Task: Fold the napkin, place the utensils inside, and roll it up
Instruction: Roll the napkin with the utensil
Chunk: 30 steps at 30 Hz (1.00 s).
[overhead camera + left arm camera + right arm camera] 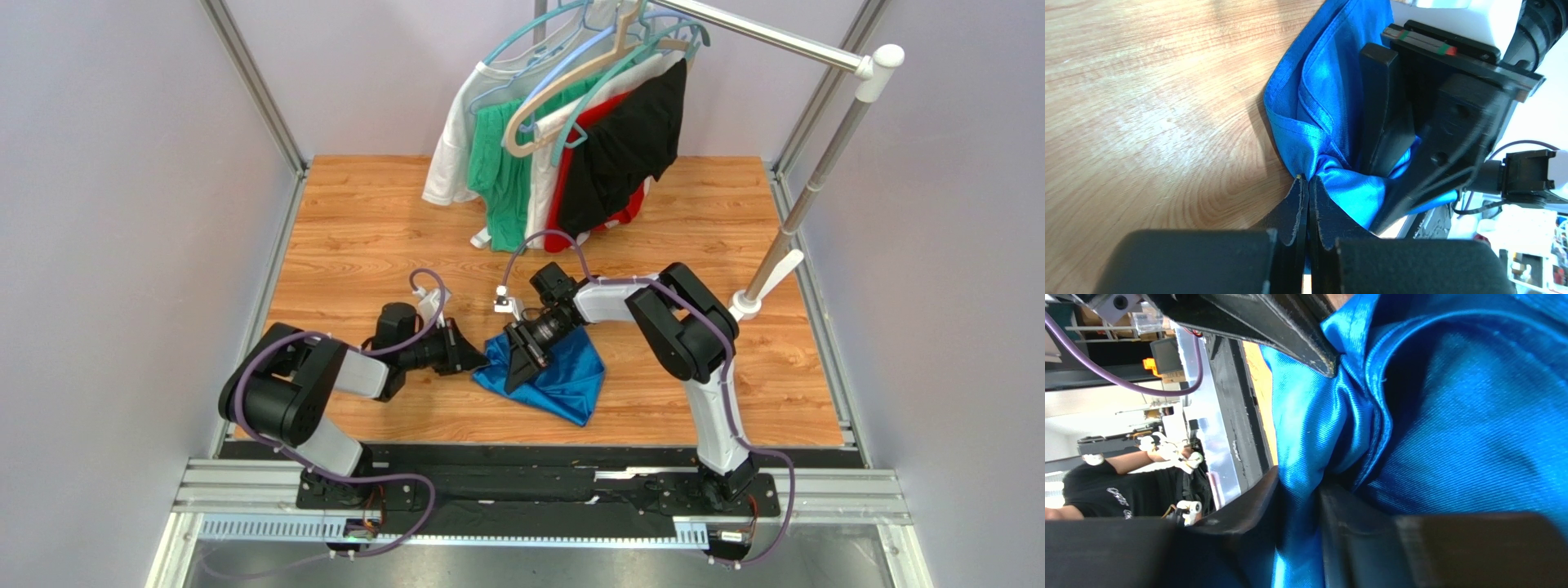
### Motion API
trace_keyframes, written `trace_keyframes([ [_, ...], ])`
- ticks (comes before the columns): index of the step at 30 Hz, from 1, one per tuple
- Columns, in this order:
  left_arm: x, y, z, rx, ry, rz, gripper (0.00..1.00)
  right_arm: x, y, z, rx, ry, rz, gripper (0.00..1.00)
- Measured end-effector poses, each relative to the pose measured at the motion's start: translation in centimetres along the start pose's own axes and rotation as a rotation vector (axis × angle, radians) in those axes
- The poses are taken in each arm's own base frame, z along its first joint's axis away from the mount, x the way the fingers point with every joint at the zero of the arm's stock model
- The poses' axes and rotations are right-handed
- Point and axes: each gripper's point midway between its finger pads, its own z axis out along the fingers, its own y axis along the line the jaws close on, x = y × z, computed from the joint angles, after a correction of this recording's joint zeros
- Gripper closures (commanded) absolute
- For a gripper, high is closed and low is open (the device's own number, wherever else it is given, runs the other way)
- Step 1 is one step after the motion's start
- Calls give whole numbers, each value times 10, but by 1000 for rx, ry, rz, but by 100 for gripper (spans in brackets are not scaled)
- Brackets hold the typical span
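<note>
The royal-blue napkin [562,377] lies bunched on the wooden table between the two arms. My left gripper [481,359] is shut on its left corner; in the left wrist view the pads [1309,179] meet with a pinch of napkin [1315,98] at their tips. My right gripper [521,353] comes down on the cloth from behind, close to the left one. In the right wrist view its fingers [1300,481] stand apart, and a fold of napkin [1462,416] runs loosely between them. The left finger [1290,331] shows at that view's top. No utensils are in view.
A clothes rack with green, white, red and black garments [577,135] on hangers stands at the table's back. Its chrome pole [803,208] slants down to a white foot [748,300] at the right. Grey walls close off both sides.
</note>
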Motion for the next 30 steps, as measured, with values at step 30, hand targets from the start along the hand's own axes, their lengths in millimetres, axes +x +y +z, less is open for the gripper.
trace_keyframes([
  [30,5,0,-1,-83,130,-94,100,-18,40,-36,717,-249,-510,23],
])
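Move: The napkin's rolled near edge passes between the right fingers; its middle lies about 4 cm right of that hand, 2 cm back and a centimetre lower. The near corner is roughly 12 cm right and 6 cm back, and the right-hand corner some 14 cm right and 3 cm ahead. The pinched left corner sits 4 cm left and 4 cm ahead. From the left hand, the rolled edge's middle is about 7 cm right and 5 cm back. The rolled napkin edge is let go by the right fingers, which open wide as that hand rises and swings forward and right about 6 cm, then comes back over the roll, ending some 5 cm above its start with the wrist tilted about 50 degrees so the fingers point steeply down. The left hand stays low, keeping its pinch on the left corner and tilting slightly. ##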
